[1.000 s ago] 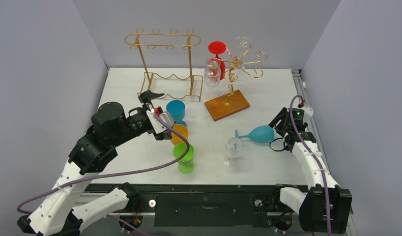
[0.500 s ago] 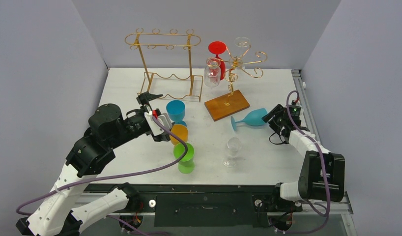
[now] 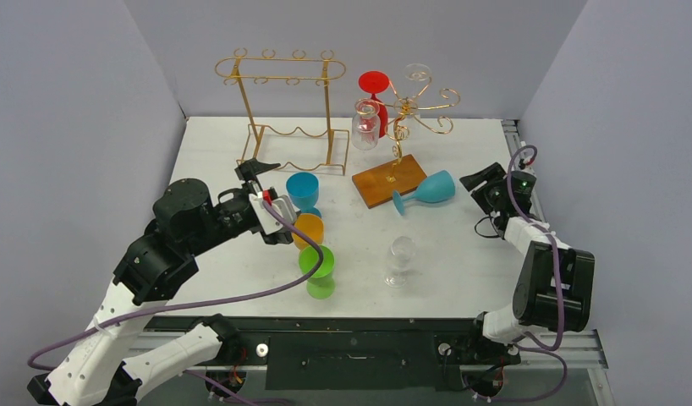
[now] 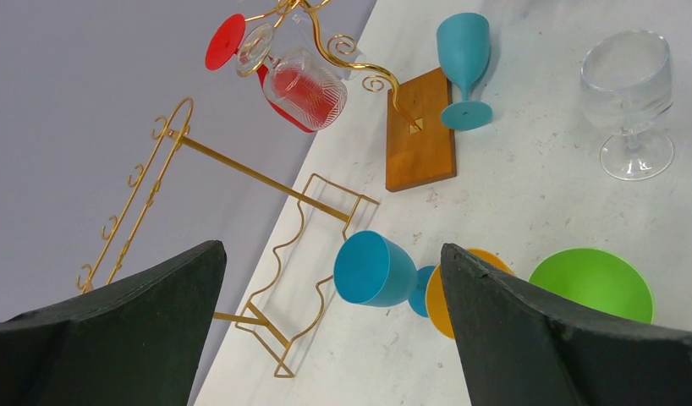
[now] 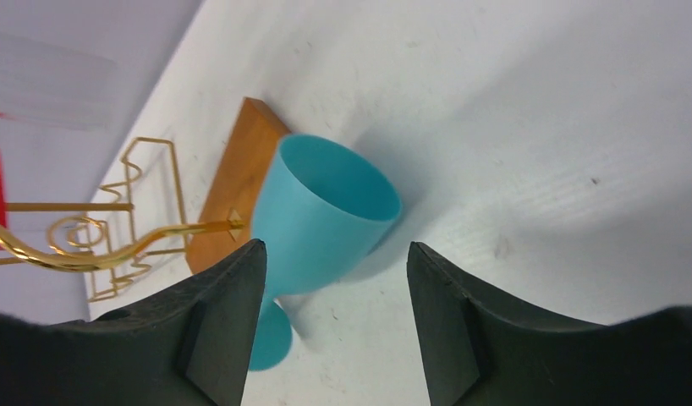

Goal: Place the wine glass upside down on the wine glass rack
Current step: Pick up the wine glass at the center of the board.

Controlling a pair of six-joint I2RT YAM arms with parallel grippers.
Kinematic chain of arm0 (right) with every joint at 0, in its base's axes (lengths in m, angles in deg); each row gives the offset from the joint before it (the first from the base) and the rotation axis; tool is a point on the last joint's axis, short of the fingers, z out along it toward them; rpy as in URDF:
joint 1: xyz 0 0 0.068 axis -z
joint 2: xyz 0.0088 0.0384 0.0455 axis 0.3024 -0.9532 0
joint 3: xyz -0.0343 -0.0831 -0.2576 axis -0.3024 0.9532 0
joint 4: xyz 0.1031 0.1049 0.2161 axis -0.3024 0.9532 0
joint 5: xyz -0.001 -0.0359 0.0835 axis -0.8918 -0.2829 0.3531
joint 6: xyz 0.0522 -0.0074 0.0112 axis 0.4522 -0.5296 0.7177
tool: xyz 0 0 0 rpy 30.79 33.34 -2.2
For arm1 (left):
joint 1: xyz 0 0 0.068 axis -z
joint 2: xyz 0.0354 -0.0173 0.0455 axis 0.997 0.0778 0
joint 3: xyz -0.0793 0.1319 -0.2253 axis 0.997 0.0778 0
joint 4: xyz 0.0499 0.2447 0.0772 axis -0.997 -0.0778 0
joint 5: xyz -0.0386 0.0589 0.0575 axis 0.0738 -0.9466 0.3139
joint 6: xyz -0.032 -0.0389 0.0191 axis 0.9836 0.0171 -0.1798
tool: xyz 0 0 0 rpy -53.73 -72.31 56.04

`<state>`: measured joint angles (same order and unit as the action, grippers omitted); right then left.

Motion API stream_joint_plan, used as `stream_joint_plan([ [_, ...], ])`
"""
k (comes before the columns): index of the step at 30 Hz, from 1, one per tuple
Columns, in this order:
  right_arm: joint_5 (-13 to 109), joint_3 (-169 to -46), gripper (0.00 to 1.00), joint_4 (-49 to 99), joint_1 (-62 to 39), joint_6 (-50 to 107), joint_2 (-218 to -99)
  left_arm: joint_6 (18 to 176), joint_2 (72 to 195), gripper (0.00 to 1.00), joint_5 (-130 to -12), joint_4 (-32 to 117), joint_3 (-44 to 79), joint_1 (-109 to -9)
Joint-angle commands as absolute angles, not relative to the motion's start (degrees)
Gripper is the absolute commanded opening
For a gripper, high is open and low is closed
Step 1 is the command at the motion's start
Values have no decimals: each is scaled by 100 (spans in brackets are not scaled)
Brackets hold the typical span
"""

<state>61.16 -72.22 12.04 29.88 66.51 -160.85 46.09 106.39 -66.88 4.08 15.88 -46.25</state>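
A teal wine glass (image 3: 431, 188) lies tilted beside the rack's wooden base (image 3: 392, 179), foot towards the base, bowl towards my right gripper (image 3: 471, 180). In the right wrist view the bowl (image 5: 326, 220) sits just ahead of the fingertips, against the left finger (image 5: 228, 321). My right gripper (image 5: 334, 245) is open, with a gap showing at the right finger. The gold spiral wine glass rack (image 3: 408, 108) holds a red glass (image 3: 374, 97) and a clear glass (image 3: 365, 123) hanging upside down. My left gripper (image 3: 275, 199) is open and empty near a blue glass (image 4: 385, 271).
Orange (image 3: 309, 228) and green (image 3: 317, 266) glasses stand in a row before the left gripper. A clear glass (image 3: 400, 254) stands upright mid-table. A tall gold frame rack (image 3: 283, 110) stands at the back left. The table edge runs close on the right arm's right.
The right gripper has moved away from the arm bases and its jaws have narrowed a little. The teal glass has shifted with it to beside the wooden base. The left arm is still.
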Motion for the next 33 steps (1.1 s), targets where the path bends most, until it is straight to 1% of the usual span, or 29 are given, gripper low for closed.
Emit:
stream_joint_plan([
  [1,6881,-7871,58,76,3044,6930,-16496,4546,10675,96,-6645,465,1457,-4616],
  [3,7193,-8136,58,-36,3023,7062,-16838,4556,10697,96,-6649,459,1419,-4616],
  [6,7133,-8501,56,680,2969,6766,-17054,4548,10694,96,-6676,459,1432,-4616],
  [9,6984,-8490,56,957,2913,6494,-17002,4554,10683,96,-6671,466,1458,-4616],
  [11,7089,-8513,56,947,2912,6427,-17070,4563,10695,96,-6670,463,1451,-4616],
  [14,7282,-8732,56,1122,2905,6305,-17345,4573,10721,96,-6658,453,1423,-4616],
  [23,7276,-9200,55,1474,2632,5835,-18010,4585,10744,96,-6630,374,1289,-4621],
  [28,7408,-8856,47,1160,2508,5965,-17857,4710,10712,96,-6604,334,1303,-4616],
  [33,7597,-8276,28,791,2508,6318,-17483,4933,10698,96,-6526,359,1381,-4616],
])
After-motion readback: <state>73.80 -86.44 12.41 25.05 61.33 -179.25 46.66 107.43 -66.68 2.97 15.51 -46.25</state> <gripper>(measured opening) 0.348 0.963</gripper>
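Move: The light-blue wine glass lies on its side by the stand, bowl towards the right hand. Its middle is about 10 cm to that hand's left, 3 cm ahead and 5 cm below. The stand's wooden base is some 18 cm left and 6 cm ahead; the clear wine glass stands 18 cm left and about 16 cm back. From the left hand the blue glass lies roughly 22 cm ahead, 29 cm to the right and 33 cm lower. Forward and up first, about 5 cm out and 3 cm high, the right hand then sinks some 5 cm while working about 5 cm to its left, onto the rim of the lying light-blue glass. It turns nearly 20 degrees counter-clockwise, and late on the half-open fingers close in, one outside the bowl and one inside its mouth, taking the wall between them. ##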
